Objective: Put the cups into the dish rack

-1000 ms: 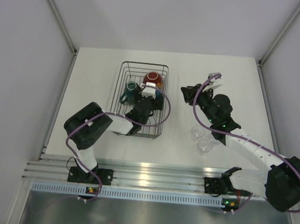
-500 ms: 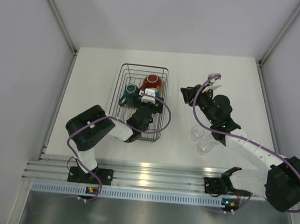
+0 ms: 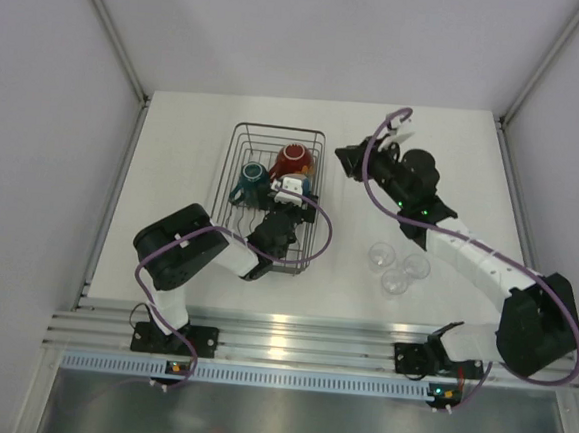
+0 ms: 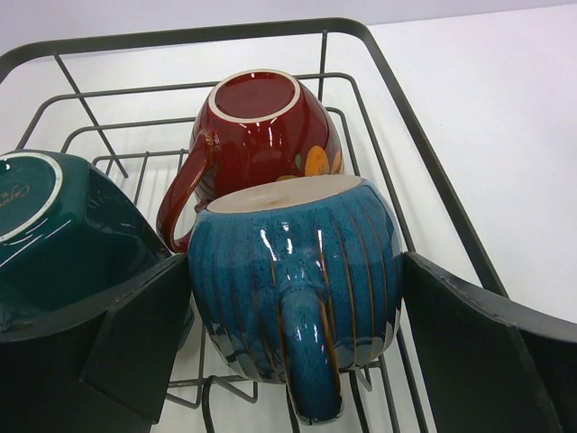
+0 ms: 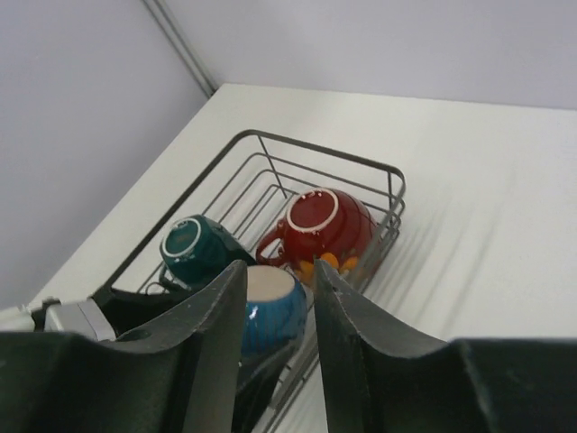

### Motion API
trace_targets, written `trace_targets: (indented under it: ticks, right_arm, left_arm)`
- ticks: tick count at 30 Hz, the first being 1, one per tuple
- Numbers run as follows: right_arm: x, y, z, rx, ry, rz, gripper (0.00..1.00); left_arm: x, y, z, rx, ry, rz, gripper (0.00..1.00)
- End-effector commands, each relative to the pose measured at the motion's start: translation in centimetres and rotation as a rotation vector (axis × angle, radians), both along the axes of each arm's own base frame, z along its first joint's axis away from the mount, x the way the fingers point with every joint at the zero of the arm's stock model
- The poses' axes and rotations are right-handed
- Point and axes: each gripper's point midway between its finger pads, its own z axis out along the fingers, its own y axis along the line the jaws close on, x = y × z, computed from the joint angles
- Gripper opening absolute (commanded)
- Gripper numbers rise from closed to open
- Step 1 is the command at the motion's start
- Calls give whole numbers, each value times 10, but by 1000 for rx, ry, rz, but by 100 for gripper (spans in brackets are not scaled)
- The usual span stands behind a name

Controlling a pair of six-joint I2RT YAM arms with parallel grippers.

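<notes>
The dish rack (image 3: 280,127) holds three upside-down cups: a teal mug (image 3: 250,176), a red patterned cup (image 3: 294,158) and a dark-blue handled cup (image 4: 297,271). My left gripper (image 4: 295,263) is open wide, its fingers close on either side of the blue cup, which rests on the rack's wires. My right gripper (image 3: 345,161) hangs open and empty in the air just right of the rack, facing it. Three tiny clear glasses (image 3: 396,268) stand on the table under the right forearm.
The rack's wire rim (image 5: 325,152) lies between my right gripper (image 5: 278,271) and the cups. White walls and metal posts close in the table at the back and both sides. The arm bases sit on a rail at the near edge.
The right arm has swung left and farther back, bringing its gripper close to the rack's right side. The left gripper has drawn back slightly toward the near edge; the blue cup stays in the rack.
</notes>
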Motion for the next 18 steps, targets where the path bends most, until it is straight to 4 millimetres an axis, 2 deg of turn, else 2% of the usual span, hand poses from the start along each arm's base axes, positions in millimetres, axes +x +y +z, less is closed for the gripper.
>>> trace_targets:
  ticks: [1,2,3,4,5,6,7,8,10,13,15,18]
  right_arm:
    - [17,27,40,-8,-25,131,35]
    - [28,36,22,-33,29,150,28]
    - [36,39,20,-40,49,164,21]
    - [43,44,31,-46,75,182,15]
    - [52,54,8,-66,144,231,7]
    - [56,59,3,-76,181,257,6]
    - [62,66,16,-71,172,285,4]
    - [61,74,-8,-90,245,343,3]
    - [59,84,-19,-96,295,407,2]
    - [56,90,-23,-100,318,459,1]
    - [46,93,-34,-111,364,522,1]
    - [37,95,-41,-130,397,571,0]
  left_arm:
    - [-1,-1,51,-115,-130,-4,99]
    - [-1,-1,50,-112,-129,-4,99]
    - [-1,-1,50,-112,-129,-7,99]
    - [-1,-2,48,-107,-127,-10,99]
    - [0,-2,48,-104,-129,-10,99]
    - [0,-2,47,-101,-126,-8,99]
    - [0,-2,46,-100,-125,-7,99]
    - [0,-2,46,-100,-125,-7,99]
    - [1,-3,46,-98,-127,-8,99]
    - [2,-3,45,-97,-126,-9,99]
    - [3,-4,43,-93,-125,-11,99]
    - [6,-4,41,-90,-122,-8,99]
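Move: The blue cup is already between the left hand's wide-open fingers, about 2 cm ahead of the hand point and level with it. The red cup stands some 7 cm beyond the blue one and 2 cm to its left, the green cup about 10 cm to the blue one's left and 1 cm farther out. From the right hand, the blue cup is roughly 5 cm ahead, 10 cm left and 14 cm below. The left hand stays put, its open fingers still straddling the blue cup, seemingly against its sides. The right hand heads for that cup, left and forward while rising slightly, then left and down some 9 cm, drawing back a little. It shuts its part-open fingers early, turns counter-clockwise and tips down, about 25 degrees each; no touch on the cup can be seen. ##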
